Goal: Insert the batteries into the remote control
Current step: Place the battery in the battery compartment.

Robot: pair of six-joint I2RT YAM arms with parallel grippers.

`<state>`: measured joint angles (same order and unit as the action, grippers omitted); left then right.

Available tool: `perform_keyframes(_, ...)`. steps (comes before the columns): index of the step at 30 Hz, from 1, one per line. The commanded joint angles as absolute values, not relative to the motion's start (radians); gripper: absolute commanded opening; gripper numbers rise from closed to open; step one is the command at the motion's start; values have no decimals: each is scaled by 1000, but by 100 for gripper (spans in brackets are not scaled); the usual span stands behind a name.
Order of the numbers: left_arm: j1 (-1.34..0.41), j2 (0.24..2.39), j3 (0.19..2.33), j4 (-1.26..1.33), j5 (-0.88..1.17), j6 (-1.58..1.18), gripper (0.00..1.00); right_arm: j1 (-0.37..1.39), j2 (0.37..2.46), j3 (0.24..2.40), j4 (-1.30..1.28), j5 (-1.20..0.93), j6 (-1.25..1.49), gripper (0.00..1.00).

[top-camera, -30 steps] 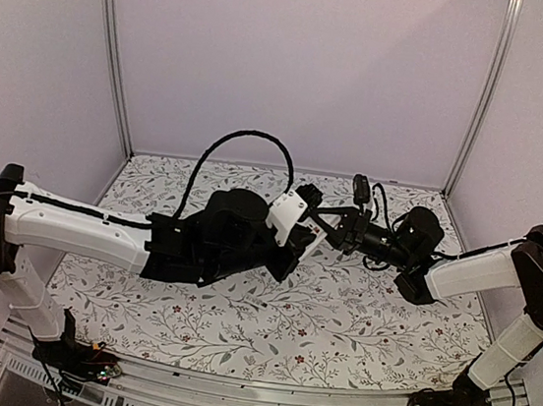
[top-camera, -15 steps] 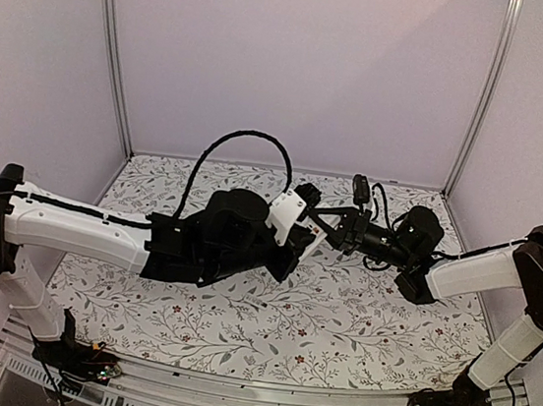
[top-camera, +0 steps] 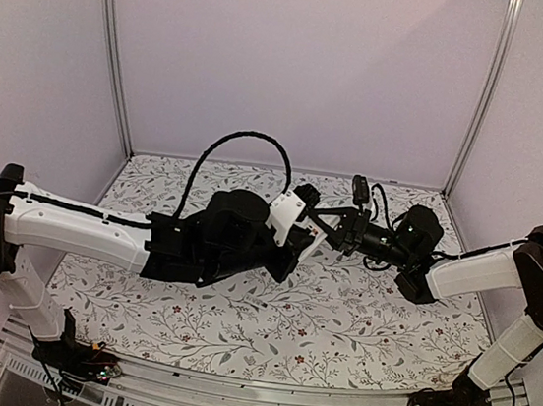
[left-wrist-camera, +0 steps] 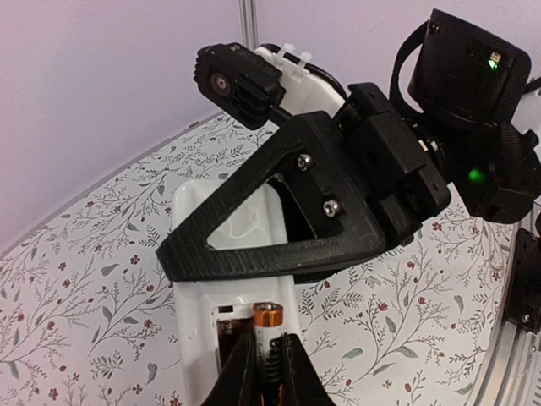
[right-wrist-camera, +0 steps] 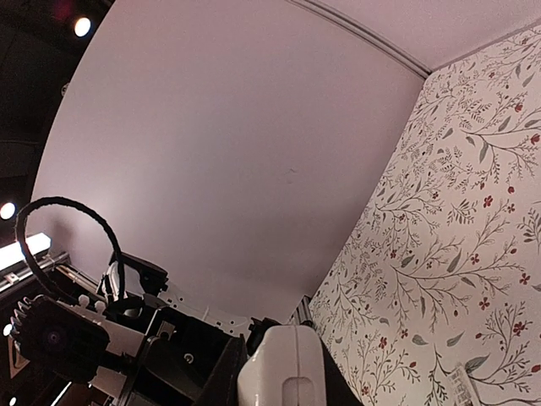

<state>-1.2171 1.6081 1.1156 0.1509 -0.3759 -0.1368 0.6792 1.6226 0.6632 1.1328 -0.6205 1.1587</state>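
Observation:
The remote control [left-wrist-camera: 190,279] is a white oblong held above the flowered cloth, back side up, with its battery recess showing. My right gripper [right-wrist-camera: 283,372] is shut on it. Its black triangular fingers [left-wrist-camera: 279,245] cross the remote's middle. One of the batteries [left-wrist-camera: 269,326], with a copper-coloured end, lies in the recess between the tips of my left gripper [left-wrist-camera: 269,372], which is shut on it. The slot beside it is dark and I cannot tell what is in it. In the top view both grippers meet at the table's middle back [top-camera: 308,225].
The flowered cloth [top-camera: 336,320] covers the table, with pale walls and metal posts [top-camera: 111,55] round it. A small white ribbed piece [right-wrist-camera: 461,385] lies on the cloth. The left arm's black cable [top-camera: 250,139] loops up behind it.

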Motion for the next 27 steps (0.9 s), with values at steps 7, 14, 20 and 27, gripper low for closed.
perform_keyframes(7,-1196,1593,1111,53,-390,-154,18,672,1580,700,1186,-636,1160,0)
perform_keyframes(14,-1195,1582,1117,46,-386,-155,21,672,1583,700,1168,-637,1153,0)
perform_keyframes(20,-1196,1548,1121,48,-368,-158,43,672,1586,694,1141,-644,1125,0)
perform_keyframes(27,-1195,1506,1138,35,-348,-168,56,672,1592,687,1125,-639,1102,0)
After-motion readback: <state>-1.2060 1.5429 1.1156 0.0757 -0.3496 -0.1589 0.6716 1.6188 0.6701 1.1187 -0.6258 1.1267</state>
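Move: The battery is already in the compartment, right at the left gripper's barely open fingertips, some 1 cm or less from the hand point. The empty slot is about 1 cm ahead and 1 cm to the left of that hand; the right gripper's fingers, clamping the remote, are about 4 cm ahead, 3 cm right and 2 cm up. From the right hand the battery lies roughly 4 cm back, 3 cm left and 2 cm below. Let go of the battery: ease the left gripper down about half a centimetre while its fingers begin to part, then spread them to around half open and draw the hand up and to the left, off the compartment, ending about 2 cm from where it began. Keep the right gripper closed on the remote, nearly still. ##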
